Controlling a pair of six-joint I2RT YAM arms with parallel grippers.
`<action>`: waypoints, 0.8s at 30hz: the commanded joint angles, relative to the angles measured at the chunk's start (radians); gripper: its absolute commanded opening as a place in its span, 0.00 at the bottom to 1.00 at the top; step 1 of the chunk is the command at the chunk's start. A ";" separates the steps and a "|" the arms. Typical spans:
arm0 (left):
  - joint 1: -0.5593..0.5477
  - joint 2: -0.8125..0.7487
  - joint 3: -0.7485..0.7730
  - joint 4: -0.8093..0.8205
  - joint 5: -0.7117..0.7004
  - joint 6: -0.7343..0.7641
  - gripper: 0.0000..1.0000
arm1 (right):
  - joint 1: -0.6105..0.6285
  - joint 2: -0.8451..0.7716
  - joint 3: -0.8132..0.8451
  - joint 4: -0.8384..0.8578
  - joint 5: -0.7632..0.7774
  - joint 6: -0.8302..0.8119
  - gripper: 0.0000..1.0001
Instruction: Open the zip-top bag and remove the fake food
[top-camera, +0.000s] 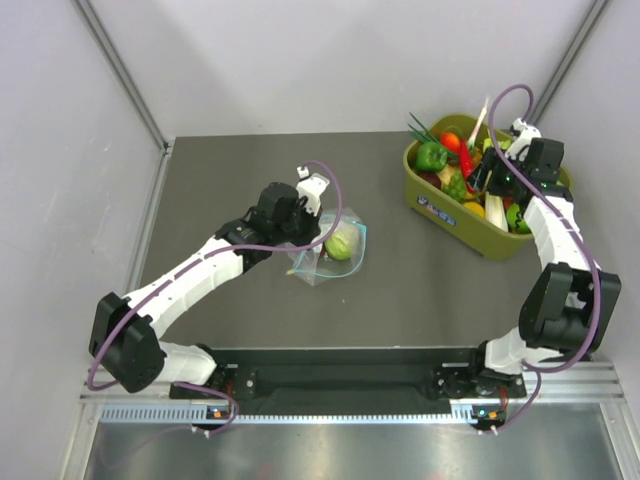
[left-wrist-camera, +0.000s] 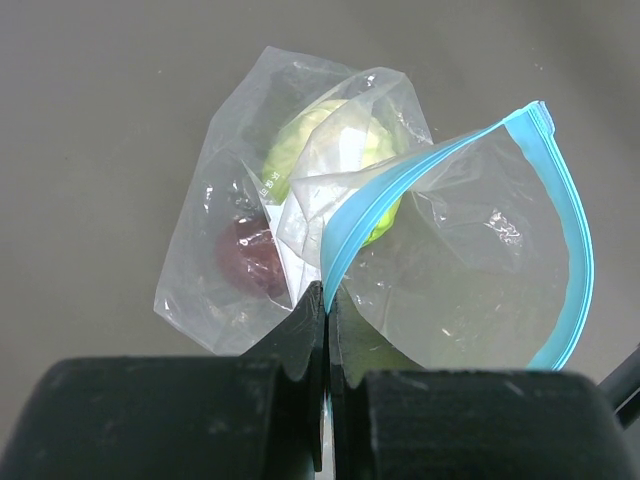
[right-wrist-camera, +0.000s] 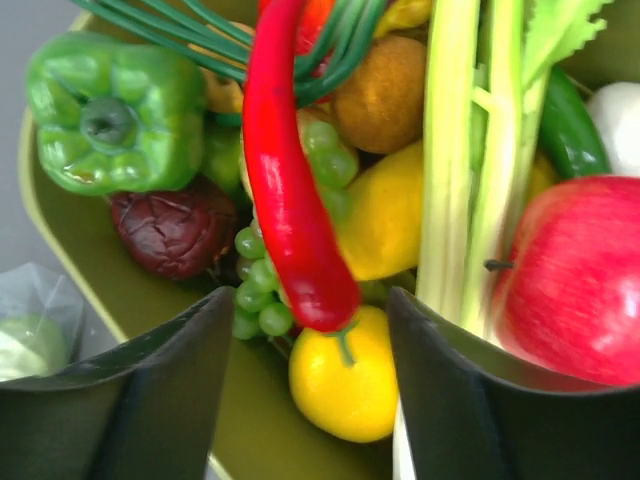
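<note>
The zip-top bag (top-camera: 335, 252) lies mid-table, clear and crinkled. Its teal zip strip (left-wrist-camera: 400, 190) gapes open in the left wrist view. A pale green cabbage (left-wrist-camera: 300, 150) and a dark maroon piece (left-wrist-camera: 250, 255) sit inside the bag (left-wrist-camera: 460, 290). My left gripper (left-wrist-camera: 327, 300) is shut on the near end of the zip strip. It also shows in the top view (top-camera: 312, 232). My right gripper (right-wrist-camera: 310, 310) is open above the tub's contents, with the stem end of the long red chili (right-wrist-camera: 290, 200) between its fingers, ungripped. A green bell pepper (right-wrist-camera: 110, 120) lies to its left.
The olive-green tub (top-camera: 482, 238) stands at the back right, holding a lemon (right-wrist-camera: 345, 385), red apple (right-wrist-camera: 580, 280), celery stalks (right-wrist-camera: 450, 150), grapes and other toy food. Booth walls close the table's sides and back.
</note>
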 joint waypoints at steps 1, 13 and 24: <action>0.003 -0.012 0.002 0.003 0.026 0.006 0.00 | -0.013 -0.079 0.014 -0.032 0.029 -0.022 0.69; 0.003 -0.021 0.002 0.007 0.047 0.004 0.00 | -0.012 -0.341 0.074 -0.115 0.012 -0.040 0.82; 0.004 -0.018 0.002 0.007 0.055 0.003 0.00 | 0.224 -0.495 0.131 -0.120 -0.165 0.012 0.80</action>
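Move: The next food, the cabbage in the bag, lies about 31 cm to the left of my right hand, some 7 cm nearer my base and 14 cm lower, with the dark red vegetable some 8 cm to the left of it. The chili pepper's middle is about 6 cm ahead of this hand and 2 cm left, slightly below; the green bell pepper sits 7 cm ahead, 10 cm left. From my left hand the cabbage is roughly 6 cm ahead, 4 cm right and 13 cm down. I spread my right fingers wider around the chili pepper's stem end, ease back, then lift steeply out of the bin, about 20 cm up and 10 cm back, tipping the fingers up some 25 degrees; late on I swing left and turn a little counter-clockwise. My left hand keeps its pinch on the bag's zip edge. ##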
